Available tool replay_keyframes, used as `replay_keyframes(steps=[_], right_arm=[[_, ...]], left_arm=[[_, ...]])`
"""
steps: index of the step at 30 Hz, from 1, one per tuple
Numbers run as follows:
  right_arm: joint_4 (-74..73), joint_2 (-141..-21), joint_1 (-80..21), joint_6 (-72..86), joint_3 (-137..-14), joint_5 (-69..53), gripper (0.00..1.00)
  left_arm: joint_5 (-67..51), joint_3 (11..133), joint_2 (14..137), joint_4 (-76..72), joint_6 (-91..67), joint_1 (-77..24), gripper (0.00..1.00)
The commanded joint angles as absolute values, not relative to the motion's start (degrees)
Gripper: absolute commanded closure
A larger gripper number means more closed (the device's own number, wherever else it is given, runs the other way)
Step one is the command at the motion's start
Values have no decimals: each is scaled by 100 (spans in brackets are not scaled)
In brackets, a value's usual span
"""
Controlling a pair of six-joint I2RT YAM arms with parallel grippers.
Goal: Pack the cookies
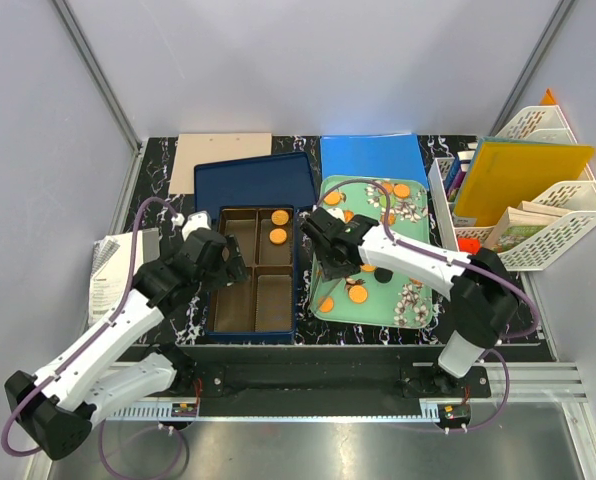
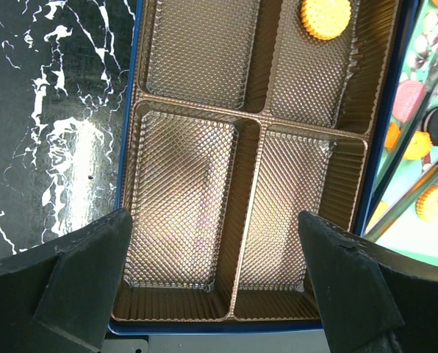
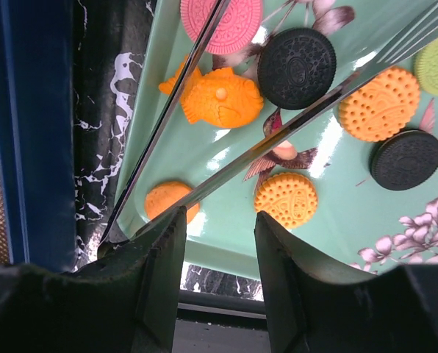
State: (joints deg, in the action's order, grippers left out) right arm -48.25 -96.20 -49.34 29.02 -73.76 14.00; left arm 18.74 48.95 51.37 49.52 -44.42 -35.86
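Cookies point(image 1: 358, 294) lie scattered on the mint-green tray point(image 1: 373, 313). Up close I see orange point(image 3: 285, 198), black point(image 3: 296, 57), pink point(image 3: 221, 22) and green point(image 3: 436, 62) ones, plus an orange fish-shaped one point(image 3: 219, 99). Two orange cookies point(image 1: 278, 227) rest in the far right compartment of the blue box's gold insert point(image 1: 240, 300); one of these cookies point(image 2: 325, 16) shows in the left wrist view. My right gripper point(image 1: 323, 250) point(image 3: 219, 220) hovers over the tray's left near part, open, nothing between its fingers. My left gripper point(image 1: 223, 262) point(image 2: 213, 220) hangs wide open over the insert's point(image 2: 197, 184) bare near compartments.
The box's blue lid point(image 1: 250, 180) lies behind it, with a brown board point(image 1: 223, 158) and a blue folder point(image 1: 373, 158) further back. White file racks point(image 1: 538, 215) stand at the right, papers point(image 1: 108, 275) at the left. The right arm's cable point(image 3: 197, 73) crosses the tray.
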Motion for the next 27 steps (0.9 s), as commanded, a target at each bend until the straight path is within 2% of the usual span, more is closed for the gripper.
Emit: replay_keyframes(steps=[1, 11, 15, 22, 27], right_arm=[[-4571, -9686, -4966, 3181, -7217, 1362, 50], [-4044, -10063, -4957, 3541, -6856, 1248, 51], [-3850, -10221, -4940, 3595, -6847, 1388, 55], [-3928, -10047, -4904, 3691, -6689, 1599, 71], [-4419, -9555, -4904, 3692, -6706, 1985, 87]], left_arm=[[1793, 4790, 4896, 4763, -4342, -3595, 1], [1731, 4658, 4773, 4834, -4289, -3595, 1], [1740, 4658, 4694, 4913, -4254, -3595, 1], [1828, 4650, 4588, 5080, -4245, -3595, 1], [1854, 4649, 4562, 5080, -4263, -3595, 1]])
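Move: The open tongs lie on the green tray, hinge at its near left edge. Their right arm crosses some 5 cm below the right hand and 1 cm ahead, and about 23 cm right of the left hand, 4 cm ahead and 11 cm down. From the right hand, the small orange disc is 3 cm back and 3 cm left, the ridged round cookie 4 cm right and level, and the fish cookie 6 cm ahead and 3 cm left, all roughly 7 cm below. The tongs' right arm is taken between the right hand's fingertips: the half-open hand sinks about 5 cm straight down onto it, levels off, then edges a centimetre to the right as the fingers close most of the way and pinch the metal. Its wrist turns slightly clockwise. ##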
